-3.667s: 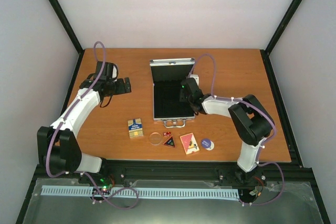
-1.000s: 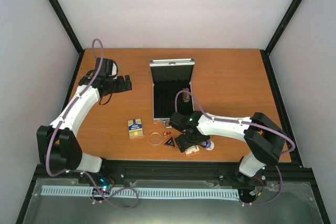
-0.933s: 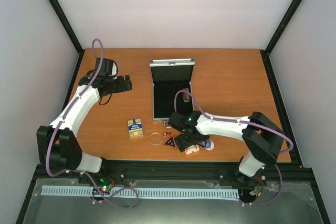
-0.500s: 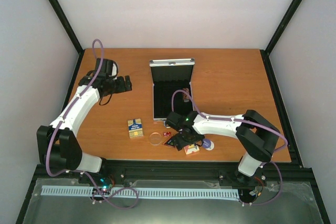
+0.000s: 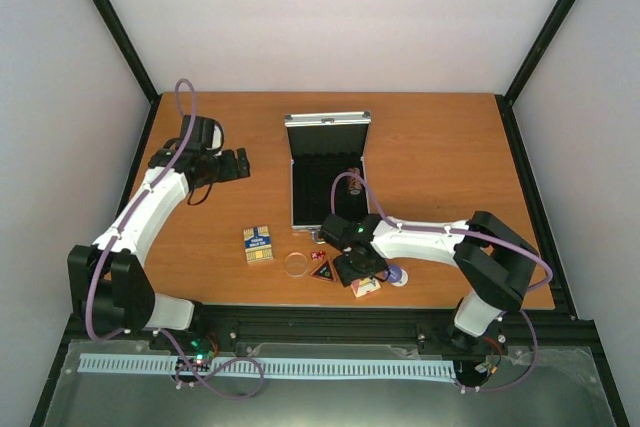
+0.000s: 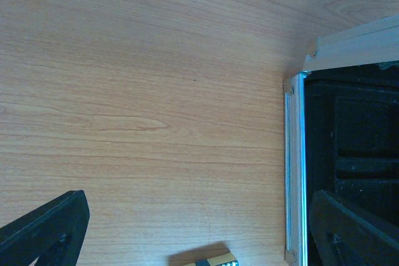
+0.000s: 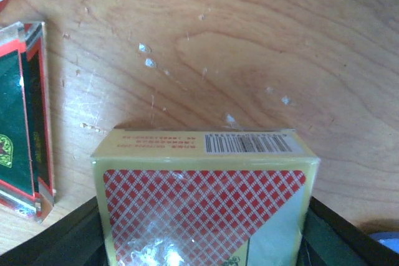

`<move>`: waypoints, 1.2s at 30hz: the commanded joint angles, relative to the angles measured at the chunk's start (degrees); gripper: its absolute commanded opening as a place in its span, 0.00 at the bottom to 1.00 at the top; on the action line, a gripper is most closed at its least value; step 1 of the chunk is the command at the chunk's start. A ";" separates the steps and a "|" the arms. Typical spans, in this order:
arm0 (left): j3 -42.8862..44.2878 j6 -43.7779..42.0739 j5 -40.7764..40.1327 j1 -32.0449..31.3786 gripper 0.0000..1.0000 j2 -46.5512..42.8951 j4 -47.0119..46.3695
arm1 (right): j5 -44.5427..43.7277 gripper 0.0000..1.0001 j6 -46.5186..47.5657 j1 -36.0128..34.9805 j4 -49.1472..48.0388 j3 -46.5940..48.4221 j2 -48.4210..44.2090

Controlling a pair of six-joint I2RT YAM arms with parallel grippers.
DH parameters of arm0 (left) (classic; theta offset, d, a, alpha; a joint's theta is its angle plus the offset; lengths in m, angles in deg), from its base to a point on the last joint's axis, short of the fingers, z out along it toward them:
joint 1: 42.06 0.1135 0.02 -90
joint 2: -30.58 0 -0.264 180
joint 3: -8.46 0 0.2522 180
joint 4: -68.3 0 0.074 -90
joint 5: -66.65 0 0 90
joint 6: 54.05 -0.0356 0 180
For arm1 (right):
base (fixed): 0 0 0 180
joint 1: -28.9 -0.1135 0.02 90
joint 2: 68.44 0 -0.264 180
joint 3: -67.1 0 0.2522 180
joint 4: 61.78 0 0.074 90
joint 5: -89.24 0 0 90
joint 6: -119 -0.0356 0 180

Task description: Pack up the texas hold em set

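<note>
The silver case (image 5: 328,119) lies open at mid-table, its black lining up, with a small brown chip stack (image 5: 352,173) at its right edge. My right gripper (image 5: 356,269) is closed around the pink card deck (image 5: 366,288) at the table's front. In the right wrist view the deck (image 7: 206,204) fills the gap between the fingers (image 7: 75,241). The black triangle (image 5: 322,270) lies just left of it, and also shows in the right wrist view (image 7: 19,141). Red dice (image 5: 318,255), a clear disc (image 5: 296,264) and a blue disc (image 5: 397,274) lie nearby. The blue-yellow deck (image 5: 258,243) lies further left. My left gripper (image 5: 236,162) is open and empty left of the case.
The left wrist view shows the case's left rim (image 6: 295,172), bare wood and the top of the blue-yellow deck (image 6: 209,260). Black frame posts and white walls surround the table.
My right arm swung from the case down to the pink deck at the front, and the deck has slid slightly towards the front edge. The left arm has barely moved.
</note>
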 commanded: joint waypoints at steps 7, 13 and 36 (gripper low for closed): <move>-0.02 0.21 -0.32 -0.35 1.00 -1.92 0.74 | -5.59 0.27 -1.40 1.87 9.29 10.84 -3.72; -0.51 0.87 0.09 -0.30 1.00 -2.46 0.26 | -4.44 0.24 -6.64 10.05 5.77 18.01 -7.65; -0.36 -0.74 1.78 -0.31 1.00 -3.68 2.06 | -16.66 0.18 -48.96 14.22 -33.07 16.75 1.40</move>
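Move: The right hand already grips the red card box on the table. The open case it goes to has its middle about 19 cm ahead and 6 cm left, near the hand's own height, with the chip stack inside it some 21 cm ahead and 1 cm left of the hand. The dark green piece lies 8 cm left and 1 cm ahead, the blue button 8 cm right, level with it. From the left hand, the case is about 19 cm right, 4 cm back, 15 cm below. Keeping its pinch on the card box, the right hand lifts it off the table, up about 14 cm, and carries it some 20 cm forward and slightly left over the case's near edge. On the way the wrist swings the fingers from straight down to slanting forward and left, about 45 degrees, while turning clockwise. ##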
